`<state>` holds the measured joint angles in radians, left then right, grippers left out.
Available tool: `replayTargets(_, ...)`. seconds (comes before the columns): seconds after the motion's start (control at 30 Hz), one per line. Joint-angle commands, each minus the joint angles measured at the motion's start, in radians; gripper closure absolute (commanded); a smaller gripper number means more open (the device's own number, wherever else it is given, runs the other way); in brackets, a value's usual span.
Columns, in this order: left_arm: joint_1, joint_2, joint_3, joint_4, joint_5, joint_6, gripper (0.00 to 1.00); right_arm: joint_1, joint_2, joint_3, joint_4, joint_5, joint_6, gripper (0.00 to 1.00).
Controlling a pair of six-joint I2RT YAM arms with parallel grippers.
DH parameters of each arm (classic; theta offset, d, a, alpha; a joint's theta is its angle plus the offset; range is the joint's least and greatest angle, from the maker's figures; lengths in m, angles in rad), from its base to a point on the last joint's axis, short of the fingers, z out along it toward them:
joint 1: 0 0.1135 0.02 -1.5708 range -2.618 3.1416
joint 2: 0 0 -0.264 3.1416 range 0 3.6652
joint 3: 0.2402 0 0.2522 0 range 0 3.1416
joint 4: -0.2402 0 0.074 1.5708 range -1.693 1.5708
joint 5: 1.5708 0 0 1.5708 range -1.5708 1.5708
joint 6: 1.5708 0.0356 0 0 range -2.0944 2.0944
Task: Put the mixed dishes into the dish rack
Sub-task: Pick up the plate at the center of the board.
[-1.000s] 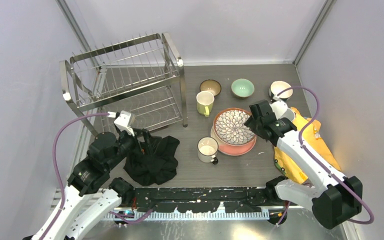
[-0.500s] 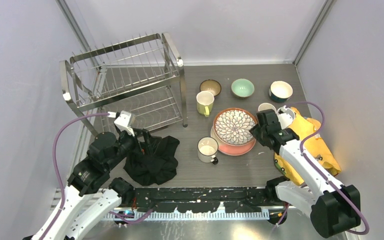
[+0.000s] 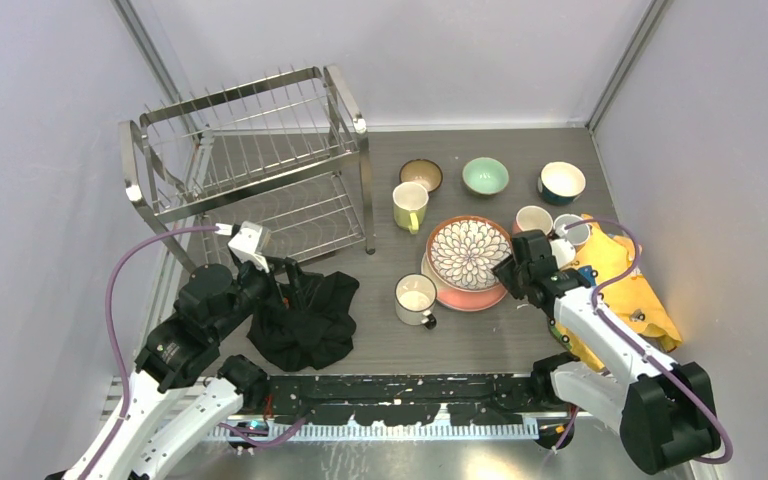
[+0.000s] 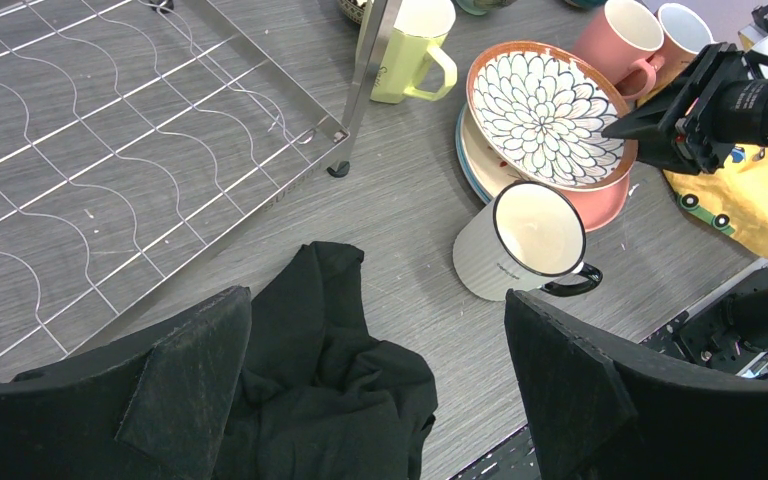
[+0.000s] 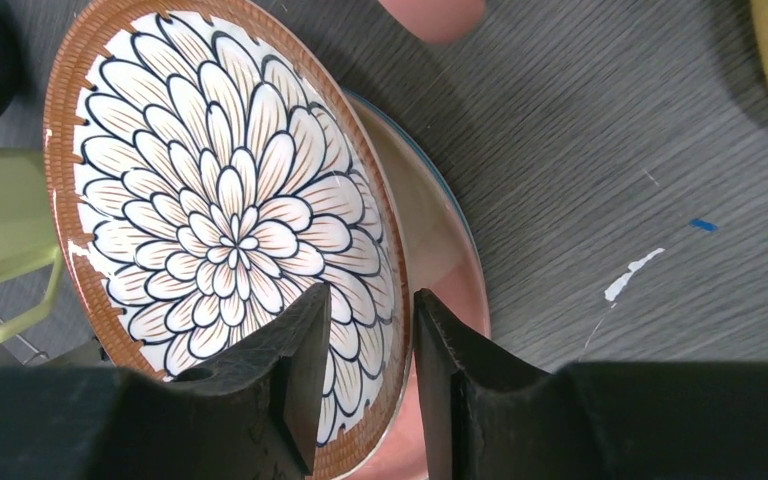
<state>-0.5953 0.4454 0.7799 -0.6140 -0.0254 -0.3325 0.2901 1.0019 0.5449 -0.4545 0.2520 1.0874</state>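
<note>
The flower-patterned plate lies tilted on a pink plate at mid-table. My right gripper straddles the flower plate's right rim, one finger over its face and one outside, with gaps still showing. My left gripper hangs wide open over the black cloth, holding nothing. The dish rack stands at back left. A yellow mug, white mug, pink mug, brown bowl, mint bowl and blue bowl sit on the table.
A yellow cloth lies crumpled at the right, under my right arm. The rack's leg stands close to the yellow mug. Grey walls close in the back and both sides.
My right gripper slid toward me along the plate's right edge and its jaws narrowed around the rim, uncovering the pink mug and blue bowl. The left arm stayed still.
</note>
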Motion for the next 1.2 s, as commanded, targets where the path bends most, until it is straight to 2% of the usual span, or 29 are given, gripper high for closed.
replayTargets(0.0,0.002,0.006,0.002,0.018,0.007,0.016,0.02,-0.006,0.000,-0.029,0.100,-0.011,0.038,0.60)
replayTargets(0.23,0.002,0.006,0.002,0.018,0.007,0.016,0.02,-0.006,0.015,-0.070,0.152,-0.027,0.054,0.61)
replayTargets(0.43,0.004,0.005,0.001,0.019,0.007,0.016,0.01,-0.006,0.010,-0.104,0.193,-0.033,0.069,0.68)
replayTargets(0.63,0.003,-0.004,-0.004,0.024,0.018,0.023,0.01,-0.005,-0.051,-0.124,0.192,-0.019,0.083,0.83)
replayTargets(0.77,0.004,-0.005,-0.005,0.024,0.015,0.023,0.02,-0.006,-0.099,-0.122,0.177,-0.029,0.096,0.98)
replayTargets(1.17,0.002,0.005,-0.001,0.028,0.015,0.016,0.03,-0.005,-0.292,-0.068,0.066,0.005,0.158,0.99)
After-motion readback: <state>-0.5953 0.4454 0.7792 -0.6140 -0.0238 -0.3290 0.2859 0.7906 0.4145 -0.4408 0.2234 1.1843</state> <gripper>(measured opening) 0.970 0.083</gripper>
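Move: At the near right rim of the patterned plate, the right hand's open fingers already straddle the edge; the plate's middle lies about 5 cm ahead, 7 cm left and 2 cm below. The plates stacked under it centre some 3 cm ahead, 7 cm left and 4 cm below, the pink mug 10 cm ahead and 7 cm right, the white mug 4 cm back and 18 cm left. From the left hand, the patterned plate is roughly 34 cm right, 5 cm ahead, 20 cm below. Sinking about 2 cm with the plate's rim between its fingers, the right hand closes on it, one finger on the patterned face and one outside. It then rises about 2 cm and, gripping the rim, draws back some 2 cm and slightly right, the wrist tilting the fingertips a little forward and up and raising its left side a few degrees. ##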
